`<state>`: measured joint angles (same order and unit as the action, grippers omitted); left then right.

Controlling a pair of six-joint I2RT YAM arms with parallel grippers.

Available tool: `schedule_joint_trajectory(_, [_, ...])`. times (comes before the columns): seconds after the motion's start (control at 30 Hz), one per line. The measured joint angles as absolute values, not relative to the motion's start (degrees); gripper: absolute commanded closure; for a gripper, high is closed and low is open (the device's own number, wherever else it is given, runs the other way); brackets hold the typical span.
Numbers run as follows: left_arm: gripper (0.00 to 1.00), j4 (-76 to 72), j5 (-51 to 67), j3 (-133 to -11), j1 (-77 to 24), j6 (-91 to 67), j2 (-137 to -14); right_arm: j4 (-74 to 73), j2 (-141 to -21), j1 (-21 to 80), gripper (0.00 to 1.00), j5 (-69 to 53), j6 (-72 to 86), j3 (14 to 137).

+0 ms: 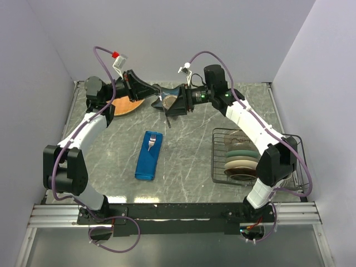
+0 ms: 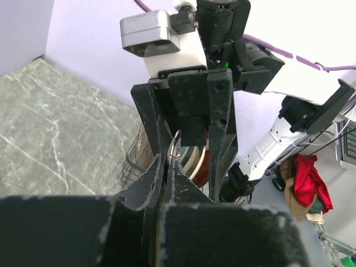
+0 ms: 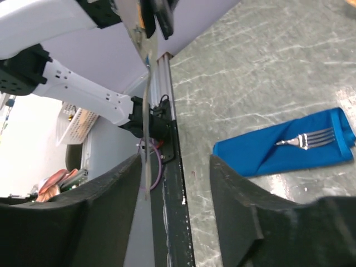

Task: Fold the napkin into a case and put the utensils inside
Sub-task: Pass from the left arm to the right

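Observation:
The blue napkin lies folded into a narrow case (image 1: 148, 157) (image 3: 278, 149) in the middle of the table. The fork (image 1: 151, 142) (image 3: 305, 139) is tucked into it, tines showing just short of the far end. Above the back of the table my left gripper (image 1: 157, 97) (image 2: 167, 167) is shut on the spoon (image 1: 163, 102) (image 2: 175, 146), whose thin handle (image 3: 147, 111) hangs down. My right gripper (image 1: 170, 105) (image 3: 175, 183) faces the left one with its jaws open on either side of the handle. The handle is close to one finger (image 3: 111, 206); I cannot tell if they touch.
A wire dish rack (image 1: 219, 153) (image 2: 132, 158) with several plates stands at the right of the table. An orange dish (image 1: 127, 106) lies at the back left, partly under the left arm. Walls close in the table at the back and sides.

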<state>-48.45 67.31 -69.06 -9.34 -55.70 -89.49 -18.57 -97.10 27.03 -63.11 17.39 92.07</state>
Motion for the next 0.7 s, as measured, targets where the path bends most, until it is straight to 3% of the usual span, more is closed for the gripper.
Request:
schedule_joint_trajectory(0.1, [0.99, -49.74, 66.48, -69.01, -9.34, -56.23, -89.47, -17.54, -97.08, 27.31, 0.57, -63.55, 17.98, 92.07])
schedule_joint_trajectory(0.2, [0.99, -49.10, 65.60, -69.01, -9.34, -55.46, -89.32, -17.61, -97.03, 27.90, 0.84, -63.11, 17.52, 92.09])
schedule_joint_trajectory(0.23, [0.99, -48.12, 65.14, -69.01, -9.34, -54.59, -89.17, -17.72, -96.99, 28.18, 1.00, -62.72, 17.26, 92.14])
schedule_joint_trajectory(0.3, [0.99, -46.13, 64.38, -69.01, -9.34, -52.82, -88.92, -17.93, -96.86, 28.82, 1.00, -61.54, 16.64, 92.29])
schedule_joint_trajectory(0.4, [0.77, -40.73, 62.19, -69.01, -9.23, -49.74, -87.83, -18.63, -96.51, 29.32, 1.00, -57.78, 16.64, 92.40])
schedule_joint_trajectory(0.43, [0.61, -37.50, 60.69, -69.30, -9.26, -48.60, -87.26, -18.61, -96.44, 29.41, 1.00, -56.18, 16.60, 92.40])
schedule_joint_trajectory(0.47, [0.57, -34.61, 59.48, -69.82, -9.26, -47.24, -86.89, -18.52, -96.38, 29.50, 1.00, -54.52, 16.58, 92.38])
schedule_joint_trajectory(0.7, [0.53, -10.81, 45.47, -76.34, -9.45, -39.77, -84.93, -17.39, -95.46, 31.11, 1.00, -36.05, 16.51, 92.16])
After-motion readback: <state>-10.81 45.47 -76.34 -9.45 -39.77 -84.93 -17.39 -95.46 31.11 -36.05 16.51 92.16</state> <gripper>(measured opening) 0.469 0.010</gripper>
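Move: The spoon, held near its bowl by the shut left fingers, slopes down and back; its middle is about 5 cm back, 2 cm to the right and 6 cm below the left hand. From the right hand that middle is level fore and aft, about 1 cm left and 1 cm higher, the handle running between its open fingers. From the right hand too, the star dish lies about 14 cm ahead and the napkin pouch some 6 cm back and 8 cm left, both roughly 30 cm below. The spoon's handle is pinched by the right fingers, which shut on it while that hand eases about 1 cm left; only then do the left fingers open and let go of the bowl end. Both hands swing forward some 5 cm, the right turning about 20 degrees clockwise with the spoon, the left counter-clockwise and drawing off 2 cm to its left. ##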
